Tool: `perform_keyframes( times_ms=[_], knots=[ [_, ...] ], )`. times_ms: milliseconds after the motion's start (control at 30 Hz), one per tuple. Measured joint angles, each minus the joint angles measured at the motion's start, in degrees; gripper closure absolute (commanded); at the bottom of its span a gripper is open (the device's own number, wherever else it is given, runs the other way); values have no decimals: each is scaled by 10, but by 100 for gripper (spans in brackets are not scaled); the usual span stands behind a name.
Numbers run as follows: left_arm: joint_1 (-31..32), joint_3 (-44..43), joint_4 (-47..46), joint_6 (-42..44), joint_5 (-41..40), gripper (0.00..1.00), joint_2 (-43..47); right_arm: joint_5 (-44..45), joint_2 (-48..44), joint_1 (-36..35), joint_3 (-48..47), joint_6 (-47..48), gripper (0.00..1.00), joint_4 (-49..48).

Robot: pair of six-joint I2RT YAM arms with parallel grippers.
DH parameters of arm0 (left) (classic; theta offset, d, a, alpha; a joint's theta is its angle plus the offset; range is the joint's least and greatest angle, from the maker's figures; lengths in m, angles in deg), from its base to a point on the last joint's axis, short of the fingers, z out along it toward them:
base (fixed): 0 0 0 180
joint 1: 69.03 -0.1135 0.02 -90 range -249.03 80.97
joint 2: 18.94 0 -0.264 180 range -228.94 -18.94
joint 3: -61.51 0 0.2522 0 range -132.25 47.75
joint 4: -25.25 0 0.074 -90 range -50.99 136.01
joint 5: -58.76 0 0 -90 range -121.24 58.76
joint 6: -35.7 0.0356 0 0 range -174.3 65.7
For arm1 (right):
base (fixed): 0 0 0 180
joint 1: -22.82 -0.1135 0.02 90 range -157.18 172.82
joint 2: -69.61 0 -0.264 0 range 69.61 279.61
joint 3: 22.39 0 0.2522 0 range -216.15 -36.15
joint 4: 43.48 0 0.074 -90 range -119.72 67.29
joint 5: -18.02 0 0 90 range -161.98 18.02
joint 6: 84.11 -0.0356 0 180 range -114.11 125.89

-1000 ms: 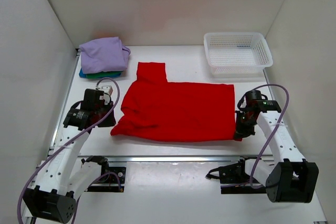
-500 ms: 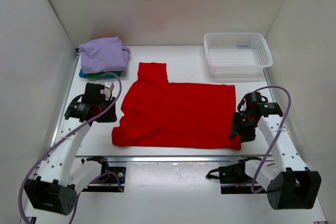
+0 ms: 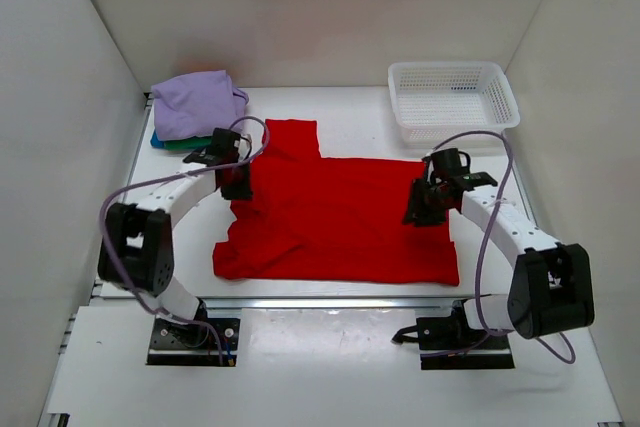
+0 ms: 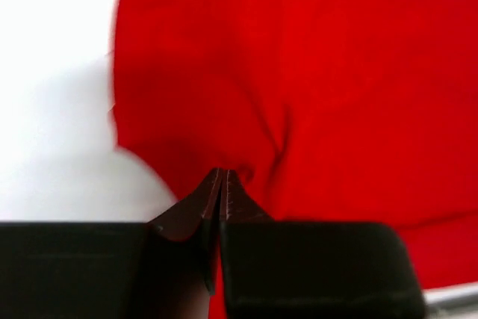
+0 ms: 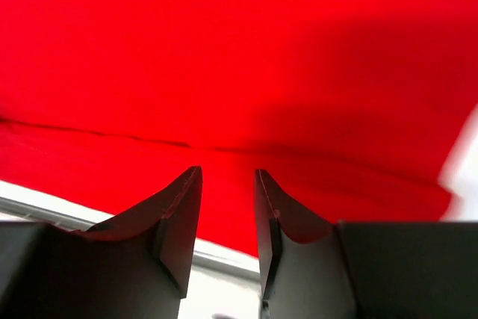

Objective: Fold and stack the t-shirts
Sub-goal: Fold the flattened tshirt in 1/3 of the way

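A bright red t-shirt (image 3: pixel 340 217) lies spread flat on the white table, one sleeve pointing to the far side. My left gripper (image 3: pixel 238 185) is at its far left edge, below that sleeve. In the left wrist view the left gripper (image 4: pixel 222 175) has its jaws pressed together above the red t-shirt (image 4: pixel 336 72). My right gripper (image 3: pixel 418 212) hovers over the shirt's right edge. Seen from the right wrist, the right gripper (image 5: pixel 228 173) stands open, with the red t-shirt (image 5: pixel 239 50) showing flat between its fingers.
A folded lavender t-shirt (image 3: pixel 195 104) tops a small stack at the far left, with teal and green cloth (image 3: pixel 178 142) beneath it. A white mesh basket (image 3: pixel 452 97) stands at the far right. White walls close in both sides and the back.
Both arms have swung from the shirt's near corners towards its far half. The right gripper let go of the near right corner and opened. The left gripper has closed at the far left edge.
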Motion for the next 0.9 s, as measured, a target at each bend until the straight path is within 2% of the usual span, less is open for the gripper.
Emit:
perform_keyframes(
  times_ms=[133, 300, 467, 900],
  knots=[
    [5, -5, -43, -9, 0, 89, -78, -26, 25, -29, 38, -15, 67, -83],
    [4, -24, -38, -4, -18, 91, -133, -38, 72, -44, 73, -21, 66, -123],
    [6, -16, -33, 2, -34, 94, -126, -41, 78, -55, 87, -27, 65, -132],
    [-1, 115, -4, 7, -38, 99, -3, -63, 29, -65, 139, -40, 64, -160]
  ],
)
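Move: The red t-shirt lies spread out about 6 cm beneath both my hands. Its middle is some 20 cm to the right and 4 cm back of my left hand, which hovers over its left edge, and about 18 cm left and 3 cm ahead of my right hand. The sleeve pointing outward is roughly 14 cm ahead and 10 cm right of my left hand; the purple pile stands about 21 cm ahead and 8 cm left of that hand. I sink both hands about 6 cm until the fingertips press down on the red cloth, the left near the left edge, the right swinging 3 cm left as it comes down. Then, keeping low, I drag my left hand about 7 cm back towards me and slightly left, fingers nearly shut and tipping some 10 degrees steeper, while the right, still partly open, draws back more slowly by around 2 cm. ##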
